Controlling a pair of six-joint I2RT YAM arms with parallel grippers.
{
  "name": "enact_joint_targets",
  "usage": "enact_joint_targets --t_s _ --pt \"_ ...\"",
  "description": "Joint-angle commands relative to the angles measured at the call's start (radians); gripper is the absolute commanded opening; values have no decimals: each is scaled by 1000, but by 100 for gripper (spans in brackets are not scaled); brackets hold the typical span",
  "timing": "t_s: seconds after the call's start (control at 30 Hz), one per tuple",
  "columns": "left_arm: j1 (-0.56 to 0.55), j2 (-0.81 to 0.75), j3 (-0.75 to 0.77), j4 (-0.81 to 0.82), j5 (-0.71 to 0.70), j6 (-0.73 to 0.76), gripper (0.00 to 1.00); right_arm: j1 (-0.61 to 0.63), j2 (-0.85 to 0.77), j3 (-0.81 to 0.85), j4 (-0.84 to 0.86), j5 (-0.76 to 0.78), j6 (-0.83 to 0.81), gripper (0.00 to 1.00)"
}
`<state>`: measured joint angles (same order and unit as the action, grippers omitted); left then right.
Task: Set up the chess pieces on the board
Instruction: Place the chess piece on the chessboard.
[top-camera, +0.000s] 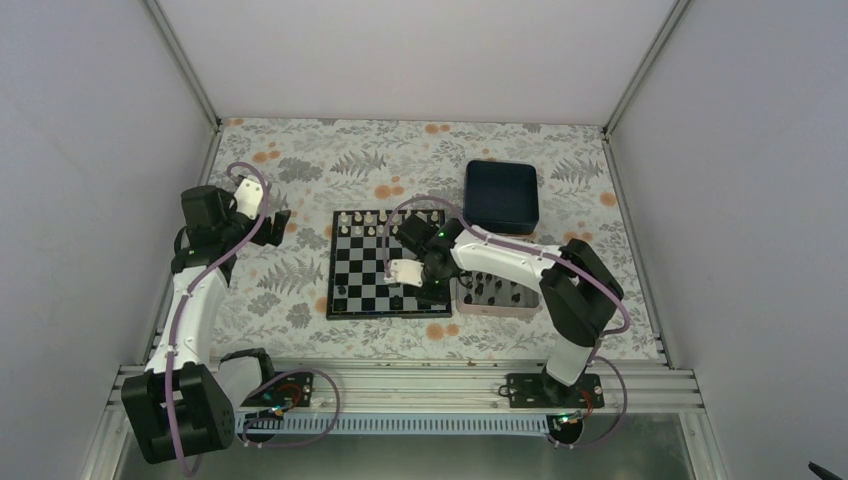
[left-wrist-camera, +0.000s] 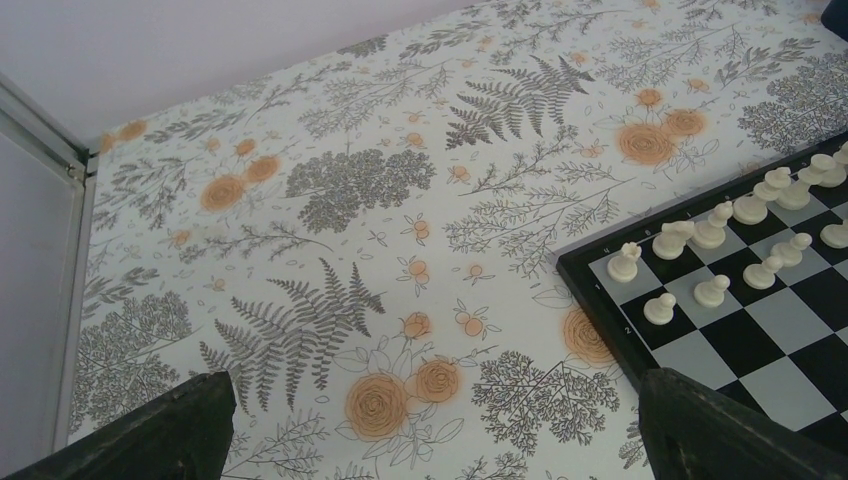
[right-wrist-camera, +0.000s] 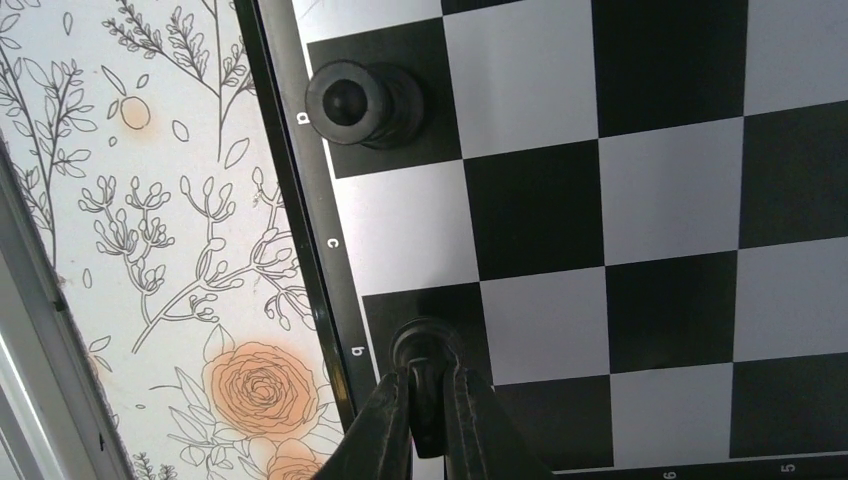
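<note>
The board (top-camera: 368, 272) lies mid-table, with white pieces along its far two rows. My right gripper (top-camera: 432, 296) is over its near-right corner. In the right wrist view the right gripper (right-wrist-camera: 428, 388) is shut on a black chess piece (right-wrist-camera: 425, 345), held upright over the dark edge square beside the letter b of the board (right-wrist-camera: 660, 200). Another black piece (right-wrist-camera: 360, 103) stands on the edge square at d. Two black pieces (top-camera: 341, 296) are near the board's near-left corner. My left gripper (top-camera: 276, 220) hangs open and empty over the cloth, left of the board (left-wrist-camera: 790, 330).
A silver tray (top-camera: 497, 305) holding several black pieces sits right of the board, under my right arm. A dark blue square tray (top-camera: 501, 195) stands behind it. White pieces (left-wrist-camera: 700, 235) line the board corner in the left wrist view. A floral cloth (top-camera: 290, 275) covers the table.
</note>
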<state>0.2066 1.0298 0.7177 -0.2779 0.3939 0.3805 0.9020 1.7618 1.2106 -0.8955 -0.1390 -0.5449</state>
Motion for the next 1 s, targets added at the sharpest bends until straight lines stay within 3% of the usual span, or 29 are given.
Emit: enact_joint_targets --t_s 0.0,0.4,0.73,0.97 --pt "5 6 17 18 1 -6 100 15 20 -22 -1 -6 15 5" --pt "5 10 22 17 0 -8 100 18 31 -46 22 -9 11 6" --pt "5 11 21 20 3 -8 100 12 -39 31 -26 62 -2 45" --pt "4 12 22 22 7 -11 100 19 28 294 -51 58 -53 50"
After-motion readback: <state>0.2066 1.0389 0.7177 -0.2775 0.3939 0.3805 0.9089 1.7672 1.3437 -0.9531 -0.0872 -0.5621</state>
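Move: Right below the right hand, about 4 cm down, is the free b-file square on the board's near row, where the black chess piece already held in its fingers goes. On that row a black piece stands about 6 cm to the left and 1 cm nearer; the grey tray of black pieces is centred roughly 17 cm right and 5 cm farther out. From the left hand, the square lies some 30 cm right, 15 cm back and 18 cm lower. Lowering the held piece little more than 1 cm, with under 1 cm back and left, the right hand brings it down onto the b-file square of the near row and pauses there. The fingers then open about halfway and let go, and the hand lifts away by some 4–5 cm, drawing forward and left over the board, with the wrist tilting slightly. ##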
